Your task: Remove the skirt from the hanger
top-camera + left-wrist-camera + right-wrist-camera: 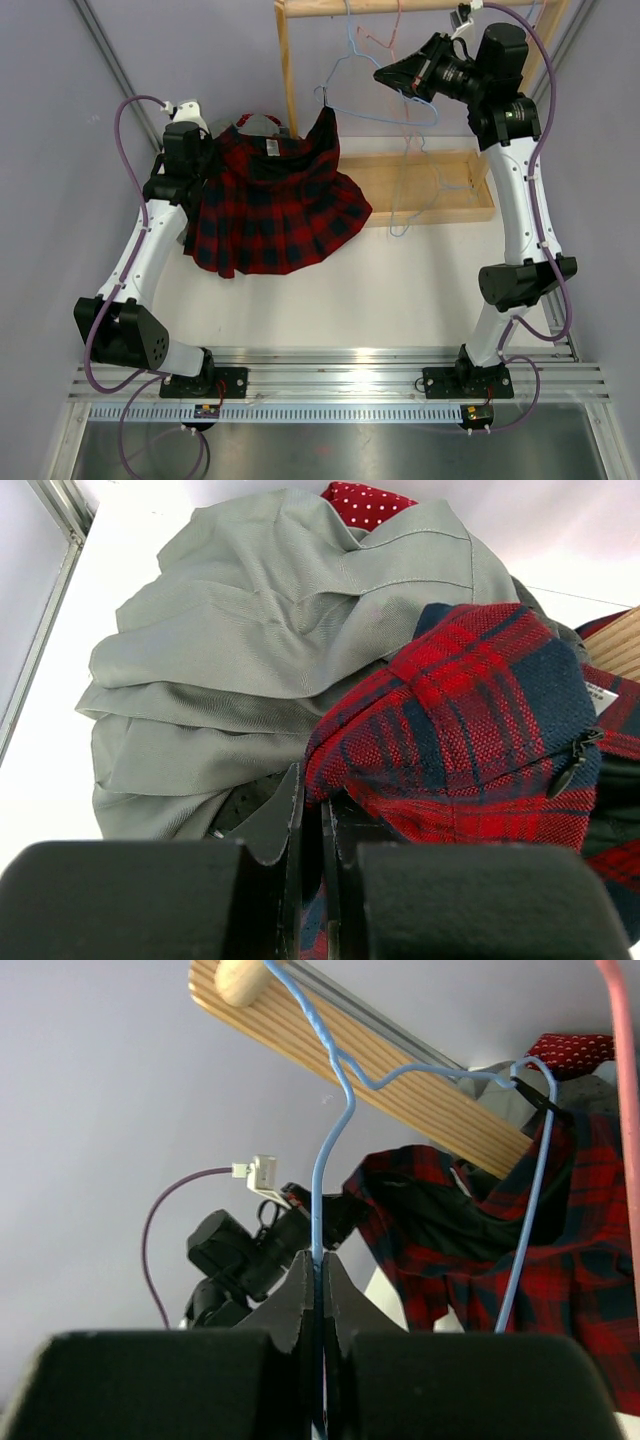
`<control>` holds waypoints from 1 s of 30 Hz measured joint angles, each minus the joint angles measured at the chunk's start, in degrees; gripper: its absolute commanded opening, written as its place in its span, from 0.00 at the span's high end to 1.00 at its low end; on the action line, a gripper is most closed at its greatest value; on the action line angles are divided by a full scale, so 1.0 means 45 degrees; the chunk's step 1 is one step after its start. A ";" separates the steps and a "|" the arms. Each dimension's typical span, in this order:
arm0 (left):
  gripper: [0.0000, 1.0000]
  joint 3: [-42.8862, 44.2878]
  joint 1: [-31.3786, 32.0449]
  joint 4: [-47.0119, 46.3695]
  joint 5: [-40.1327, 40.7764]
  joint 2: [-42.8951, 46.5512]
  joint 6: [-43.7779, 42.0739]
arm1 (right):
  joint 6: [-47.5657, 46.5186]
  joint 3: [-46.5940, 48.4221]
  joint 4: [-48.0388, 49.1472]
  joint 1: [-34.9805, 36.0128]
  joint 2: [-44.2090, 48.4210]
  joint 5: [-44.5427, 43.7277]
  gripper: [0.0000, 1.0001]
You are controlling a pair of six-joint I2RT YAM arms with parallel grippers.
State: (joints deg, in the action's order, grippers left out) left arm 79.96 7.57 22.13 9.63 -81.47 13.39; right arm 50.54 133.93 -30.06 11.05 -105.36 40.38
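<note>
The red and navy plaid skirt [275, 205] hangs by one corner from one end of the blue wire hanger [336, 72]. The rest of it droops onto the table. My left gripper [212, 160] is at the skirt's left edge. In the left wrist view the gripper [312, 810] is shut on plaid skirt [470, 730] cloth. My right gripper [382, 76] is up at the rack. In the right wrist view the gripper [319, 1270] is shut on the thin blue hanger [322, 1160] wire, below the wooden rod [400, 1070]. The skirt [560, 1260] hangs to the right in that view.
A wooden rack [440, 200] stands at the back, with a pink hanger [385, 40] and another pale blue hanger [405, 200] on it. A pile of grey cloth [270, 650] and a red dotted garment [370, 502] lie behind the skirt. Metal frame posts [110, 60] flank the table.
</note>
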 measured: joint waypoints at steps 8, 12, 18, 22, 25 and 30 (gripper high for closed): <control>1.00 0.0160 0.0000 -0.0024 -0.0053 -0.0068 -0.0233 | 0.1909 0.2764 -0.0612 0.0015 -0.0340 0.1069 1.00; 1.00 0.0782 0.0000 0.0117 -0.0049 -0.0243 -0.0355 | 0.2642 0.2992 -0.0656 -0.0005 0.0520 0.1904 1.00; 1.00 0.1428 0.0015 0.0301 -0.0019 0.0083 -0.0583 | 0.1447 0.0865 -0.2603 -0.0316 0.3517 0.2268 1.00; 1.00 0.2472 0.0015 0.0486 0.0529 0.0165 -0.0675 | -0.0253 -0.0418 -0.4556 -0.0423 0.5586 0.1753 1.00; 1.00 0.3478 -0.0209 0.0457 0.1151 0.0097 -0.0593 | -0.1321 -0.2040 -0.5717 -0.0423 0.7490 0.0971 1.00; 1.00 0.6912 -0.0806 0.0593 0.1715 -0.1540 -0.0481 | -0.2380 -0.3152 -0.7291 -0.0423 0.9408 -0.0165 1.00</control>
State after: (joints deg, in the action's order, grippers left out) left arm 111.07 3.95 24.80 17.34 -88.40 11.22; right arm 39.83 119.74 -62.87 9.15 -63.02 39.64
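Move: The left fingers already hold the skirt's waist; the blue hanger's left end, with the skirt's other corner looped on it, lies about 22 cm to their right, 4 cm ahead and 8 cm up, while the grey dress is piled some 8 cm ahead, 2 cm left and 20 cm below. The right fingers already grip the hanger's right shoulder, and that left end is about 12 cm left of them, 5 cm ahead and 12 cm below. The bar at its hook is roughly 8 cm ahead, 7 cm left and 10 cm higher, and the pink hanger hangs about 8 cm ahead, 3 cm right. Keeping its pinch on the blue hanger's shoulder, the right hand lifts it by nearly 10 cm to clear the bar, then sweeps it back towards the base, about 28 cm in all and a little to the right, sinking again over the second half. The left hand, still pinching the skirt's waist, starts slowly and then rises ever faster, about 19 cm, its fingers tipping up some 20 degrees and the hand drifting about 5 cm left towards the end, drawing the waist up away from the grey dress. ##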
